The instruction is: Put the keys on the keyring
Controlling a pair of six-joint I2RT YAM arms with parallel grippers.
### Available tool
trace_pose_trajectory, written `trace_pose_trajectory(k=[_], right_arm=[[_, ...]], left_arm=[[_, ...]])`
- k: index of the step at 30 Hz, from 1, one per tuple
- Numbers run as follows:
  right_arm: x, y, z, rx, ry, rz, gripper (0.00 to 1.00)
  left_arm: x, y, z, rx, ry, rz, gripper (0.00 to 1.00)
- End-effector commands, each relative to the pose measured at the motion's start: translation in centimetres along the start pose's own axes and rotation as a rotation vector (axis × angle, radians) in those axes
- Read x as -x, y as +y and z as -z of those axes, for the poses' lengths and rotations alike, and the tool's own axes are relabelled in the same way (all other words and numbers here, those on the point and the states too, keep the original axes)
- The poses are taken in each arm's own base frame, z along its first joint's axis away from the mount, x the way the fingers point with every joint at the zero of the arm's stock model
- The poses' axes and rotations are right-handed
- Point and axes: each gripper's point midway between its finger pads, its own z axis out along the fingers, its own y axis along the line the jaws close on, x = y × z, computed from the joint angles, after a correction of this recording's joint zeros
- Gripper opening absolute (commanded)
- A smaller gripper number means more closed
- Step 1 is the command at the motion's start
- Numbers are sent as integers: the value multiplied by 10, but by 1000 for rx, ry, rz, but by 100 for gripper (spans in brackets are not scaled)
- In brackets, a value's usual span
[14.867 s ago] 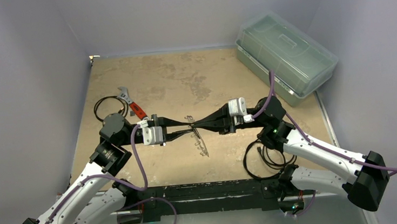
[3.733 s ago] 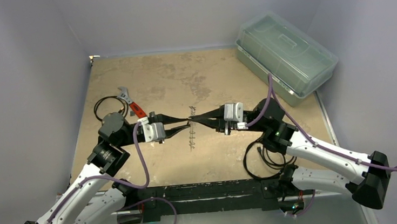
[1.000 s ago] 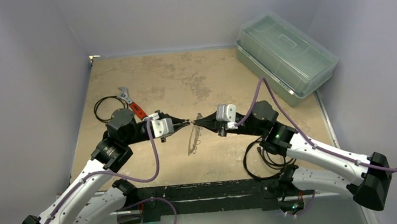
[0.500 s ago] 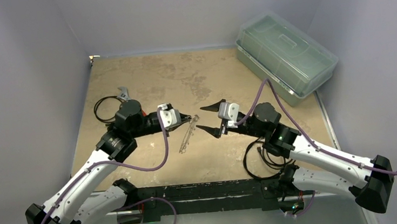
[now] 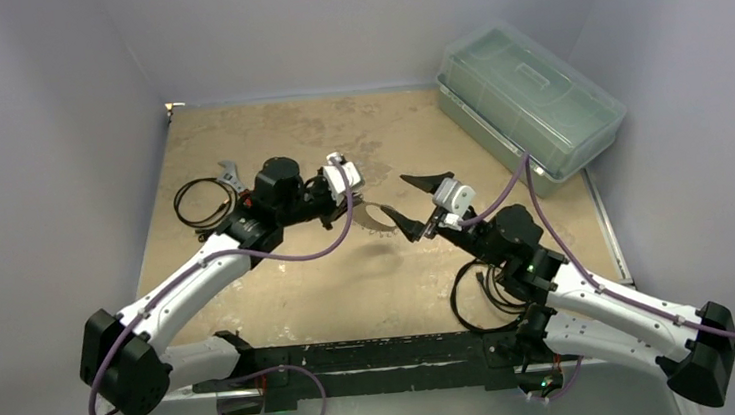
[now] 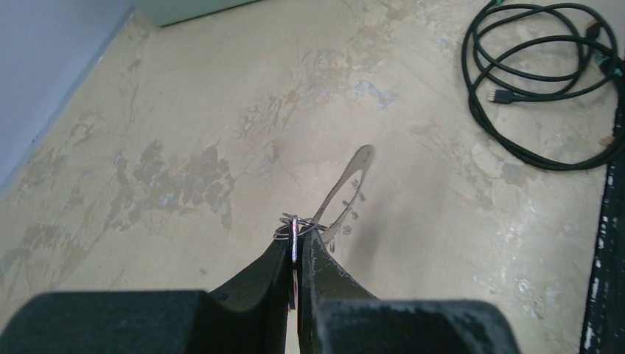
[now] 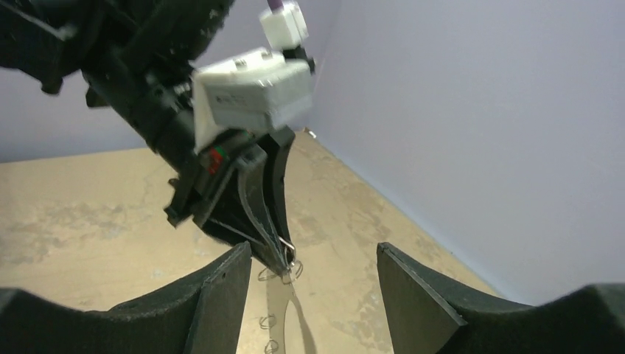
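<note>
My left gripper (image 5: 355, 201) is shut on the keyring (image 5: 377, 219), a flat, C-shaped silver metal plate with small wire rings that hangs from its tips above the table. In the left wrist view the fingers pinch the keyring (image 6: 359, 157) at its near end, where small wire rings bunch up, and the plate runs away to the upper right. My right gripper (image 5: 394, 194) stands open just right of it and holds nothing. Its wrist view shows the left gripper (image 7: 284, 254) and the dangling keyring (image 7: 281, 295) between its spread fingers.
A clear plastic lidded box (image 5: 530, 103) stands at the back right. A red-handled wrench (image 5: 234, 182) and a coiled black cable (image 5: 197, 202) lie at the left, partly behind the left arm. Another black cable (image 5: 486, 292) (image 6: 538, 74) lies near the right arm's base. Grey walls close in three sides.
My right gripper has opened, let go of the keyring and drawn back. My left arm has swung toward the back and right, lowering the keyring with it.
</note>
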Motion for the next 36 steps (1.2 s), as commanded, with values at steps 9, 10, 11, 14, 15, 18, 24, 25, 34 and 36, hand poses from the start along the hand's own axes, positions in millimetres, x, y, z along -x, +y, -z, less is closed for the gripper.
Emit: trace_pose_trajectory(k=[9, 10, 11, 14, 15, 18, 24, 25, 34, 36], right_arm=[[20, -35, 10, -189, -72, -32, 67], [21, -36, 11, -198, -73, -31, 67], [22, -38, 13, -208, -75, -30, 67], [23, -44, 18, -240, -80, -27, 67], [23, -46, 20, -254, -83, -28, 67], [24, -51, 24, -282, -87, -27, 67], [22, -53, 25, -295, -78, -24, 68], [21, -53, 25, -293, -76, -24, 68], [17, -49, 20, -278, -70, -30, 68], [16, -49, 20, -276, -66, -29, 68]], left_arm=[[42, 67, -64, 138, -101, 35, 0], [42, 69, -72, 134, -101, 44, 0], [46, 72, -78, 127, -110, 42, 0], [54, 76, -93, 95, -128, 20, 0], [55, 78, -97, 89, -133, 10, 0], [52, 71, -104, 43, -144, -13, 0], [-3, 38, -84, 29, -77, 38, 0], [-19, 34, -79, 39, -38, 52, 0], [-108, -19, -62, 51, 214, 29, 0], [-118, -24, -63, 53, 252, 66, 0]])
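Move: The left gripper already holds the keyring plate at its rings. The bare patch of table the plate is lowered towards lies roughly 4 cm ahead, 7 cm right and 20 cm below that hand. From the same hand, the coiled cable is about 9 cm back and 28 cm right, and the red-handled wrench some 19 cm ahead and 23 cm left, both on the table. From the open right gripper, the patch is about 9 cm ahead, straight below in the left-right sense and 30 cm down. Keep the left gripper shut on the keyring and swing it about 10 cm forward and 7 cm right, sinking slightly. Then reverse, drawing back and a little left while lowering it some 12 cm towards the bare table, tipping the fingers further down. Ease the empty right gripper about 4 cm right and slightly up and forward, turning it clockwise with its fingers still open. ##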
